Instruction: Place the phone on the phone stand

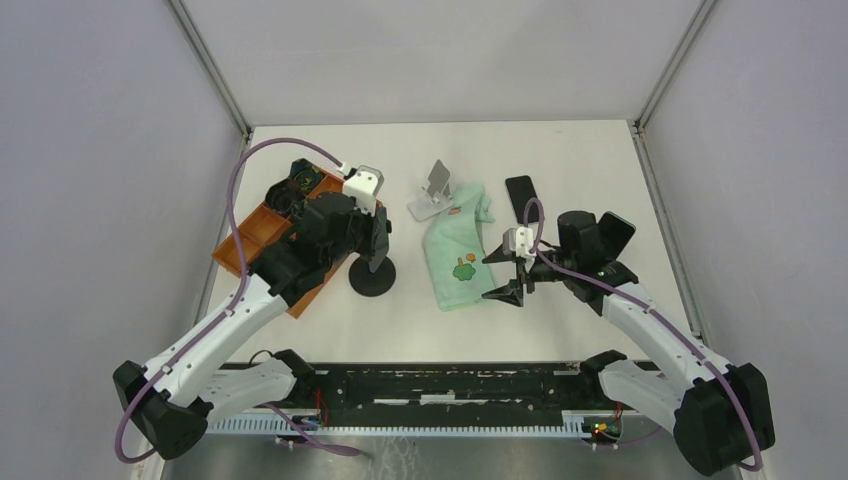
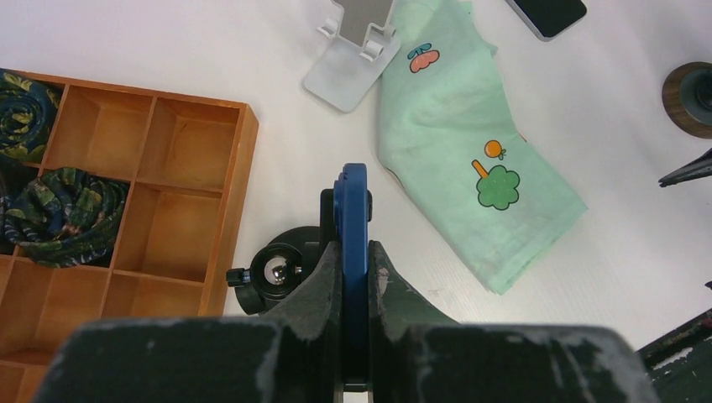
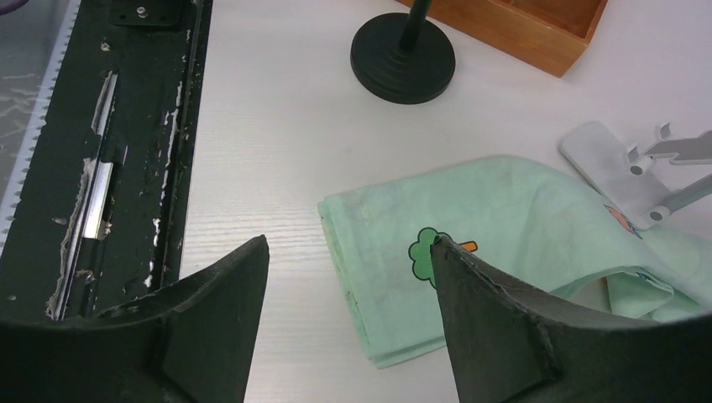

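Note:
My left gripper [image 2: 354, 248] is shut on a thin blue slab [image 2: 354, 197], seen edge-on, likely a phone. It is up against the top of a black round-based stand [image 2: 273, 277] with a ball head; from above the gripper [image 1: 378, 232] sits over that stand [image 1: 372, 277]. A black phone [image 1: 520, 193] lies flat at the back right, also in the left wrist view [image 2: 550, 13]. A silver folding phone stand [image 1: 435, 192] stands at the back centre. My right gripper [image 3: 349, 241] is open and empty at the right edge of a green cloth [image 3: 504, 218].
The green cloth [image 1: 458, 245] lies between the arms, its far end against the silver stand [image 2: 348, 63]. A wooden compartment tray [image 1: 262, 235] with dark rolled fabric sits at the left, close to the black stand. The black rail [image 3: 126, 168] runs along the near edge.

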Controlling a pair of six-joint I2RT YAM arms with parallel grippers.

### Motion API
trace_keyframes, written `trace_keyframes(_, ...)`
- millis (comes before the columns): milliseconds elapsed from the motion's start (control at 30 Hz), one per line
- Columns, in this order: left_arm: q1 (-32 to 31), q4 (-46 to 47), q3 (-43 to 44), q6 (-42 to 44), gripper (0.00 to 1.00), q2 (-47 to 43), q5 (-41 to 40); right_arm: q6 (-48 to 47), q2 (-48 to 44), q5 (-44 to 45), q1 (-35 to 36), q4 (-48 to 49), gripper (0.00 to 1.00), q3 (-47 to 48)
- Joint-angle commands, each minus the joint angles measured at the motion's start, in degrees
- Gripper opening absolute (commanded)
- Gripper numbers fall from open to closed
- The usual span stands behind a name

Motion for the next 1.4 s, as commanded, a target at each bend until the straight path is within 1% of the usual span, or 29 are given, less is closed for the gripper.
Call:
trace_keyframes(0, 0.0, 5.6, 5.6, 1.4, 0.02, 2.4, 2.4, -3.2, -1.1, -3.2, -1.3, 1.2, 0.77, -0.6)
trace_keyframes(200, 0.0, 6.2, 10.8, 3.4, 0.02, 7.8, 1.8, -4.9, -0.6, -2.0, -1.6, -0.2, 0.77, -0.2)
trace_keyframes(567, 1.7, 8.7, 19.9, 6.8, 0.02, 16.9, 1.6, -5.0, -0.6, -0.3, -1.7, -0.3, 0.77, 0.0)
trace_keyframes(800, 6.0, 12.8, 24.4, 8.7, 0.02, 22.7, 3.1, -5.0, -0.7, 0.2, -1.6, -0.4, 0.77, -0.2)
trace_keyframes(1033, 10.4, 18.2, 29.8, 7.9, 0.02, 27.9, 7.1, -5.2, -0.6, 0.5, -1.6, -0.5, 0.78, -0.2)
trace_keyframes(1167, 12.5, 21.2, 31.3, 5.2, 0.02, 29.8, 8.9, -5.3, -0.6, 0.5, -1.7, -0.5, 0.78, -0.2)
trace_keyframes(1367, 13.9, 24.8, 32.9, 7.3, 0.02, 33.4, 6.6, -5.3, -0.4, 0.4, -1.7, -0.9, 0.78, 0.1)
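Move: The left hand already holds the phone with its round-based black phone stand, roughly 20 cm above the table top. From it the white stand lies about 21 cm ahead and 13 cm to the right, the green cloth some 5 cm ahead and 22 cm to the right, and the wooden tray about 9 cm ahead and 25 cm to the left. From the idle, open right hand the white stand is about 30 cm ahead, 16 cm left and 13 cm below. Still gripping phone and black stand, the left hand carries them about 17 cm forward towards the white stand. ##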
